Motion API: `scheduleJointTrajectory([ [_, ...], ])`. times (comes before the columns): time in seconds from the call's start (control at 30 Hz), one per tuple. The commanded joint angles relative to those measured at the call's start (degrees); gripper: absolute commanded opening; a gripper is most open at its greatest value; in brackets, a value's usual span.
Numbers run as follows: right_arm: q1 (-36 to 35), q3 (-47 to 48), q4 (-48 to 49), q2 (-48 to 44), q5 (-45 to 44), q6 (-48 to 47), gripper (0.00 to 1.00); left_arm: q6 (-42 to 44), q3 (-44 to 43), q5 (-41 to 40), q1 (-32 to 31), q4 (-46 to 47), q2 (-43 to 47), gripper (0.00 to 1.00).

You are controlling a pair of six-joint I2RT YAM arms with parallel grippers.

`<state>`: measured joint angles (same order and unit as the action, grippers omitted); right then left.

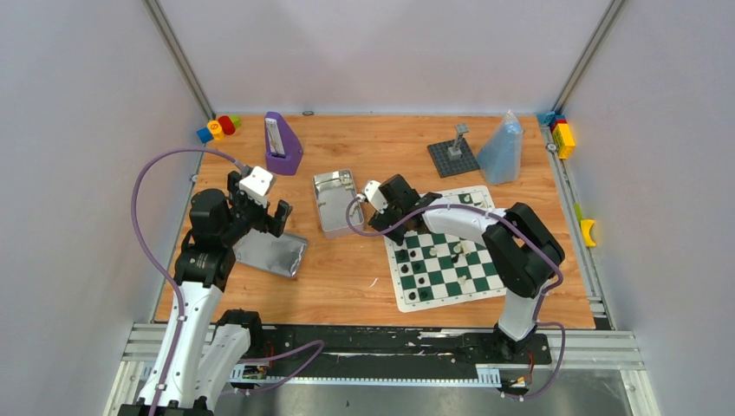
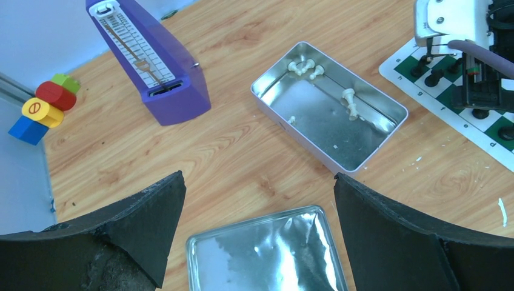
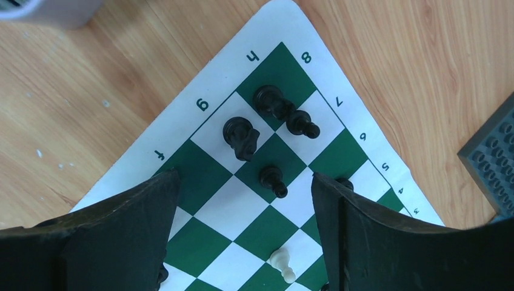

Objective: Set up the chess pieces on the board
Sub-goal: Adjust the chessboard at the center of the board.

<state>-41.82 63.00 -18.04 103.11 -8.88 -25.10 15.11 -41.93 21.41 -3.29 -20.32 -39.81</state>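
The green-and-white board lies right of centre, with black chess pieces and white ones scattered on it. My right gripper hovers open over the board's far-left corner. In the right wrist view its jaws stand wide with nothing between them. Past the fingertips stand a black knight and a black pawn. The open silver tin holds several white pieces. My left gripper is open above the tin's lid.
A purple metronome stands at the back left beside colourful blocks. At the back right are a grey studded plate with a post, a bluish plastic bag and more blocks. The tin sits between the arms.
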Motion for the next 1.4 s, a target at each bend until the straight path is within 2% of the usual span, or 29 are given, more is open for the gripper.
scheduleJointTrajectory([
  [0.0,-1.4,4.42,-2.39,3.44,3.46,4.79,0.82,1.14,0.06,1.01,0.43,2.06,0.19,1.0],
  [0.73,-2.83,16.45,-3.91,9.96,6.66,9.63,0.82,1.32,0.03,0.54,0.4,1.87,-0.19,1.0],
  [1.0,-2.83,19.98,-3.77,12.07,4.02,8.2,0.82,1.08,-0.08,-0.39,0.42,1.86,0.02,1.0],
  [1.37,-3.48,24.14,-2.38,14.61,7.92,5.48,0.82,1.15,-0.08,-0.81,0.44,1.95,0.1,1.0],
])
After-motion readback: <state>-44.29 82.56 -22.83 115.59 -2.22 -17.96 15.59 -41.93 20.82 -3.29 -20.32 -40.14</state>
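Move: The chessboard is under the right hand's open, downward-pointing fingers, its middle about 10 cm to the right, 5 cm back and 2 cm below. Black pieces stand some 2 cm ahead and 1 cm left; the metal box's middle lies roughly 12 cm left and 7 cm ahead, the grey studded plate about 14 cm right and 18 cm ahead. From the left hand, the board's middle is about 37 cm right, 4 cm back and 23 cm below. The right hand, fingers staying open, sweeps about 8 cm left towards the metal box, dragging the chessboard along. ##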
